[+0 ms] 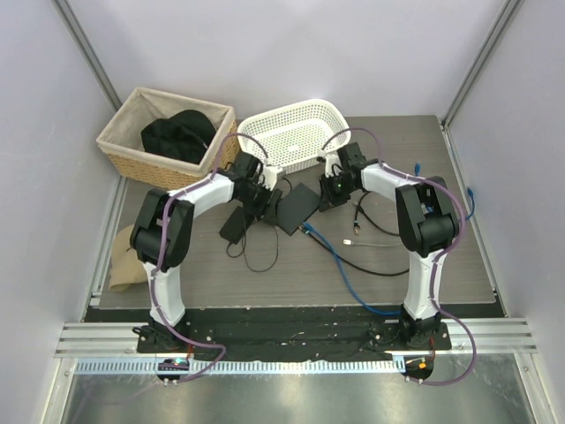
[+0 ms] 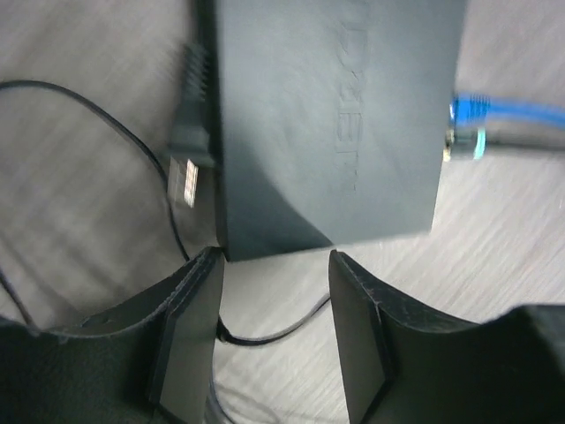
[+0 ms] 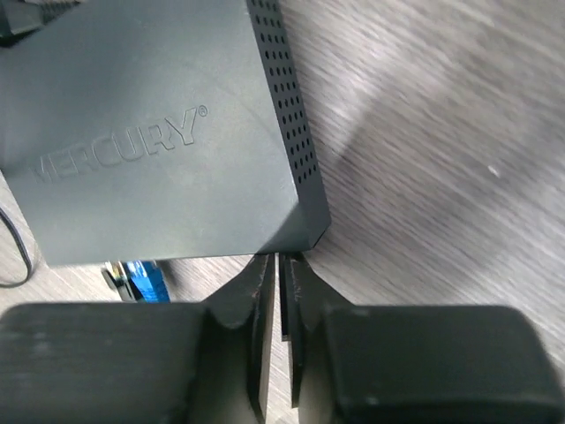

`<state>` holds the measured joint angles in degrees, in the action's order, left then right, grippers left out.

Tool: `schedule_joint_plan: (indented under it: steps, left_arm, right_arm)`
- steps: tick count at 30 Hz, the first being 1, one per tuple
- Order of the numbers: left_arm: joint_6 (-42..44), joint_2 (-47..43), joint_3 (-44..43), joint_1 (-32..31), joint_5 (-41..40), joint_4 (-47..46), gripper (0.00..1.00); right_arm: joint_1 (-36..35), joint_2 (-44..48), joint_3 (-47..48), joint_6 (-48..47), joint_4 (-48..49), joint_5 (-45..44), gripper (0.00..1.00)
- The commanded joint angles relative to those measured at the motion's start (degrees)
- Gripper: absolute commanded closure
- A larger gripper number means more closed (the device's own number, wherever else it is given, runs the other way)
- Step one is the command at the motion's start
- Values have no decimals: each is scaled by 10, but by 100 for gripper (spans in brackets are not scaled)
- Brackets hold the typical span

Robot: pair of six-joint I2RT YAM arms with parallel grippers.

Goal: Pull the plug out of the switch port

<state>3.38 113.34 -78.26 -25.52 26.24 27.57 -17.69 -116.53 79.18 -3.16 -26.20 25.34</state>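
Note:
The switch (image 1: pixel 296 208) is a flat black box lying mid-table between my two grippers. A blue plug (image 2: pixel 472 110) sits in its edge, its blue cable (image 1: pixel 340 256) running toward the near right; the plug (image 3: pixel 146 281) also peeks out below the switch in the right wrist view. My left gripper (image 2: pixel 274 291) is open, its fingers just short of the switch's (image 2: pixel 327 124) near corner, nothing between them. My right gripper (image 3: pixel 281 265) is shut with empty jaws, its tips at a corner of the switch (image 3: pixel 159 132).
A loose black plug (image 2: pixel 185 168) lies beside the switch's left edge. A black power adapter (image 1: pixel 234 225) and thin black cables (image 1: pixel 371 221) lie around it. Behind stand a wicker basket (image 1: pixel 168 137) and a white plastic basket (image 1: pixel 291 132). Tan cloth (image 1: pixel 124 256) lies on the table at the left edge.

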Motion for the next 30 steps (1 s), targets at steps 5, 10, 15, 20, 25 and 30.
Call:
schedule_joint_plan:
  steps: [5,10,15,20,25,30]
  left_arm:
    - [29,-104,114,-33,49,-30,46]
    - [27,-137,117,-88,29,-6,44]
    - [64,-196,114,-62,-21,38,45]
    - [3,-194,81,26,-29,6,43]
    - [-20,-129,22,39,-15,0,43]
    - [-58,-39,-54,38,11,18,51]
  right_arm:
    - [-66,-34,30,-24,48,-27,76]
    - [-89,-42,66,-26,30,-58,74]
    - [-57,-7,72,-32,-15,-108,47]
    - [3,28,39,16,-11,56,22]
    - [6,29,-16,87,49,246,20]
    - [7,-11,-23,126,106,315,22]
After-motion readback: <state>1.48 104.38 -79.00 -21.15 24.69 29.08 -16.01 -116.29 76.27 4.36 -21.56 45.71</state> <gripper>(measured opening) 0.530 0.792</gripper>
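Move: The switch sits right between the hands, its middle about 6 cm right and 2 cm forward of the left hand and some 3 cm below. From the right hand that middle is about 5 cm to the left and 1 cm back; the blue plug in its port side is some 5 cm back and 4 cm left, a black cable's plug right beside it, about 6 cm back and 5 cm left. The power adapter lies about 10 cm left of the left hand. The switch's near right corner is pushed left by the right hand's nearly shut fingertips, about 5 cm; then that hand backs off to the right, opens wide, and swings back and left towards the blue plug, its left side rolling up some 20 degrees. The left hand, still half open, draws back about 10 cm from the switch, then rises and comes forward again, ending higher and a little left of its start. ##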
